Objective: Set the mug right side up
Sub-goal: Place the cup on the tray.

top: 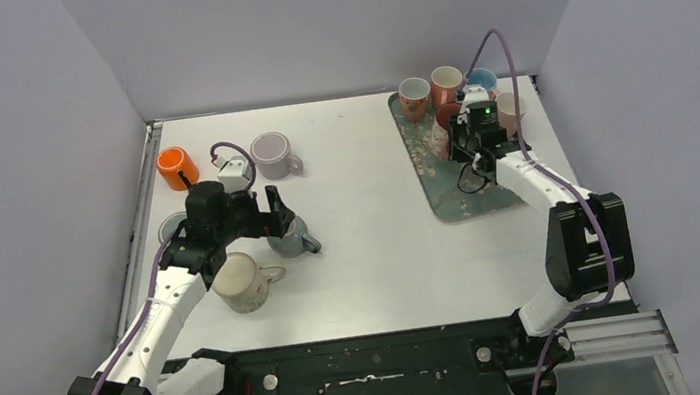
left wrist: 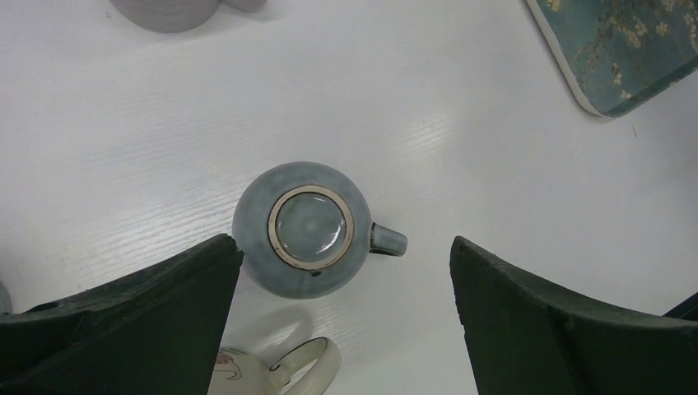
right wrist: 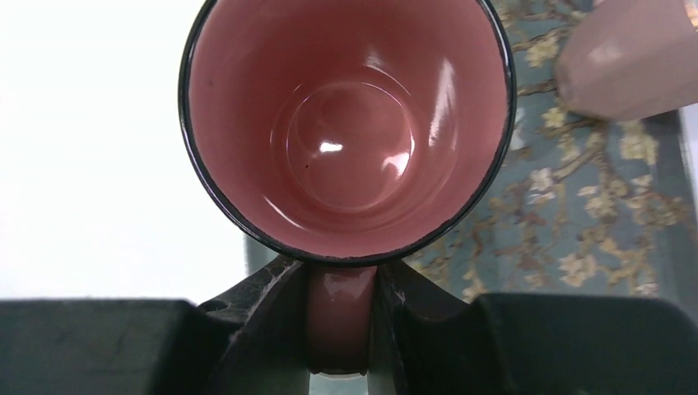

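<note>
A grey-blue mug (top: 295,238) stands upside down on the white table, its base ring up and its small handle pointing right (left wrist: 303,229). My left gripper (top: 272,213) hovers right above it, open wide, the two dark fingers apart on either side and clear of the mug (left wrist: 344,247). Over the left edge of the patterned tray (top: 457,196), my right gripper (top: 468,140) is shut on the handle of a dark mug with a pink inside (right wrist: 346,123). That mug's mouth faces the wrist camera, and the handle sits between the jaws (right wrist: 343,284).
A cream mug (top: 243,281) stands just near of the grey-blue one. An orange mug (top: 177,167) and a lilac mug (top: 272,154) stand at the back left. Several mugs (top: 447,83) crowd the tray's far end. Grey walls enclose the table.
</note>
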Controlling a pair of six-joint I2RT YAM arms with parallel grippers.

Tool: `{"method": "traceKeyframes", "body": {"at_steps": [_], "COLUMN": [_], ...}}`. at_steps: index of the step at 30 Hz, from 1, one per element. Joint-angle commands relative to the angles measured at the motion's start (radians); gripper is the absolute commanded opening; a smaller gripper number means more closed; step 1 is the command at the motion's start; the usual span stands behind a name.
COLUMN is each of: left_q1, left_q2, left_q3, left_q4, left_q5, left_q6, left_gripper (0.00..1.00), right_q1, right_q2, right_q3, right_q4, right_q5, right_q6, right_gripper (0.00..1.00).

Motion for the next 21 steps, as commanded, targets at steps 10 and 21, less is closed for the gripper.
{"method": "traceKeyframes", "body": {"at_steps": [10,21], "left_q1": [-0.017,-0.024], "left_q2": [-0.026,-0.030], "left_q3": [0.021,0.025], "left_q4": [-0.027,-0.037], "left_q5": [-0.021,-0.028], "left_q6": [0.038,0.040], "left_gripper": [0.97,0.97], "right_q1": [-0.217,-0.245], "right_q2": [0.126,0.278], "right_q3": [0.069,0.181], "right_q4": [0.331,0.314], "right_q5": [-0.244,-0.355], "right_q6": [-0.194,-0.343], "right_gripper": [0.00,0.00]}}
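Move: The free patch of tray that the held pink mug is bound for lies about 10 cm ahead of the right hand, 6 cm to its right and 12 cm below. Beyond the patch stand the coral mug, 17 cm ahead and 3 cm right of the hand, and the blue mug, 17 cm ahead and 11 cm right. The pale pink mug is 9 cm ahead and 16 cm right. From the left hand the patch is some 26 cm ahead, 54 cm right and 16 cm below. The pink mug, upright and still pinched by its handle, is carried by the right hand about 7 cm to the right and in over the tray, going forward all the while and sinking some 5 cm. The rightward and downward travel then stops, and the hand eases on forward, about 5 cm in all, with a slight counter-clockwise turn, towards the gap before the coral and blue mugs. ##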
